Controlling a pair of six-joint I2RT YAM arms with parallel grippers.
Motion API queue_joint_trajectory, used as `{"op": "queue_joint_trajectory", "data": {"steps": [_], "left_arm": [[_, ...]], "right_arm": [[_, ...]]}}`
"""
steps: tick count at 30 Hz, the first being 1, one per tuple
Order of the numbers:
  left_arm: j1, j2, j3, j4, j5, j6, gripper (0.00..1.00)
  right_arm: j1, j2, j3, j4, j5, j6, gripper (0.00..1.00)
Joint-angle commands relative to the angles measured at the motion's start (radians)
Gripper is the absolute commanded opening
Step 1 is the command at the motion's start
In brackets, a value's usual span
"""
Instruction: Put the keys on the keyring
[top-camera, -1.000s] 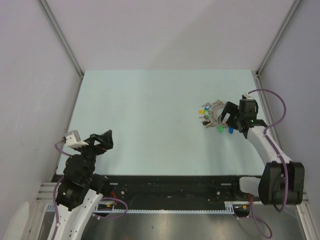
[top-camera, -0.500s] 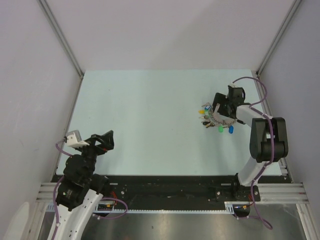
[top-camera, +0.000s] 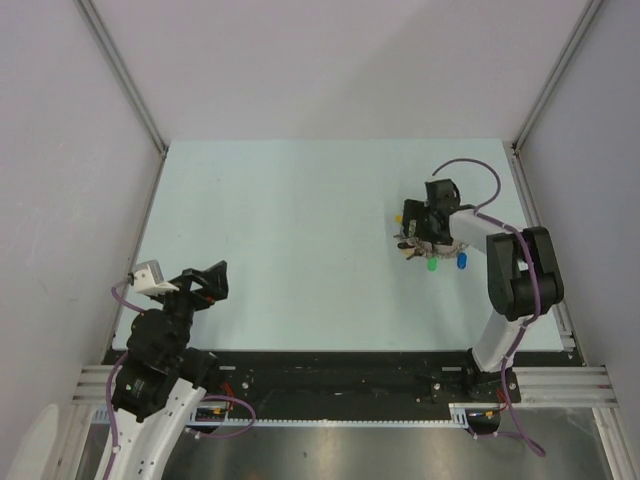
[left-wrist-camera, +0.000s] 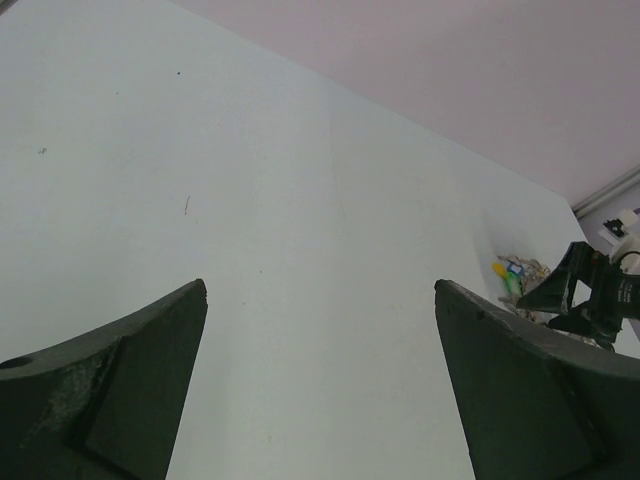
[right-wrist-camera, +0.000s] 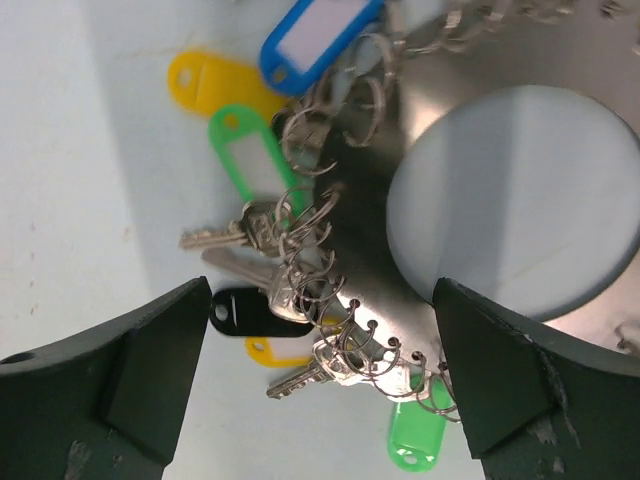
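The keyring (right-wrist-camera: 391, 316) is a flat metal ring with holes along its rim, lying at the table's right (top-camera: 437, 240). Small wire loops hang several keys (right-wrist-camera: 215, 237) and coloured tags on it: black (right-wrist-camera: 240, 308), green (right-wrist-camera: 250, 150), yellow (right-wrist-camera: 215, 80) and blue (right-wrist-camera: 310, 35). My right gripper (right-wrist-camera: 322, 288) is open and down low at the ring's edge and the key bunch, which lie between its fingers, not yet gripped. It covers part of the ring in the top view (top-camera: 421, 222). My left gripper (top-camera: 205, 281) is open and empty at the near left, far from the keys (left-wrist-camera: 510, 275).
The pale table (top-camera: 300, 230) is walled by grey panels with metal corner posts (top-camera: 125, 80). The right arm's cable (top-camera: 470, 170) loops above the gripper. The arm bases and a black rail (top-camera: 340, 375) line the near edge.
The right arm has swung round and its gripper has moved left and farther back, from the right of the keyring down to it. The left arm has not moved.
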Motion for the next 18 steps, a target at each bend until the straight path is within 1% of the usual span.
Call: {"op": "queue_joint_trajectory", "data": {"steps": [1,3,4,5,7,8,10,11,14,16,17,18], "left_arm": [[-0.004,-0.139,0.011,0.021,0.022,0.017,1.00],[-0.004,-0.141,0.010,0.021,0.022,0.017,1.00],[-0.004,-0.141,0.010,0.021,0.023,0.017,1.00],[-0.004,-0.141,0.010,0.023,0.025,0.019,1.00],[-0.002,-0.137,0.010,0.022,0.026,0.019,1.00],[-0.004,-0.136,0.011,0.020,0.025,0.019,1.00],[-0.007,-0.131,0.011,0.020,0.026,0.020,1.00],[-0.009,-0.128,0.011,0.017,0.028,0.020,1.00],[-0.009,-0.124,0.013,0.017,0.029,0.020,1.00],[-0.009,-0.122,0.011,0.017,0.033,0.022,1.00],[-0.009,-0.121,0.013,0.018,0.034,0.022,1.00],[-0.009,-0.119,0.011,0.020,0.045,0.023,1.00]], "right_arm": [[0.183,-0.012,-0.001,-0.119,0.072,0.139,0.98],[0.266,-0.027,-0.008,-0.120,0.100,0.218,0.98],[0.367,-0.029,-0.006,-0.114,0.106,0.258,0.98],[0.412,-0.029,-0.006,-0.081,0.108,0.330,0.98],[0.508,-0.029,-0.005,-0.021,0.117,0.393,0.98],[0.588,-0.028,0.000,0.042,0.114,0.440,0.98],[0.651,-0.015,0.041,0.082,0.112,0.462,0.97],[0.706,-0.012,0.063,0.088,0.114,0.455,0.97],[0.771,-0.038,0.126,0.030,0.198,0.422,0.97],[0.773,-0.072,0.126,-0.010,0.258,0.407,0.95],[0.768,-0.105,0.126,-0.063,0.272,0.402,0.93],[0.765,-0.118,0.124,-0.094,0.321,0.390,0.91]]}}
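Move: The keyring's metal ring has its middle some 7 cm to the right of the right hand and 2 cm ahead, about 2 cm lower. Near that low level, the black key tag lies 3 cm left and 1 cm back, the yellow tag about 5 cm left and 6 cm ahead, the near green tag 3 cm right and 7 cm back. From the left hand, the ring is roughly 61 cm right, 22 cm ahead and 22 cm down. The keyring, already caught by the low right hand, is dragged fast across the table, left and back towards the robot, the right finger hooked in its hole against the left rim. The hand sweeps about 29 cm left and 14 cm back, staying level at first, then rises some 4 cm off the ring, turning roughly 25 degrees counter-clockwise with fingers kept wide open. ##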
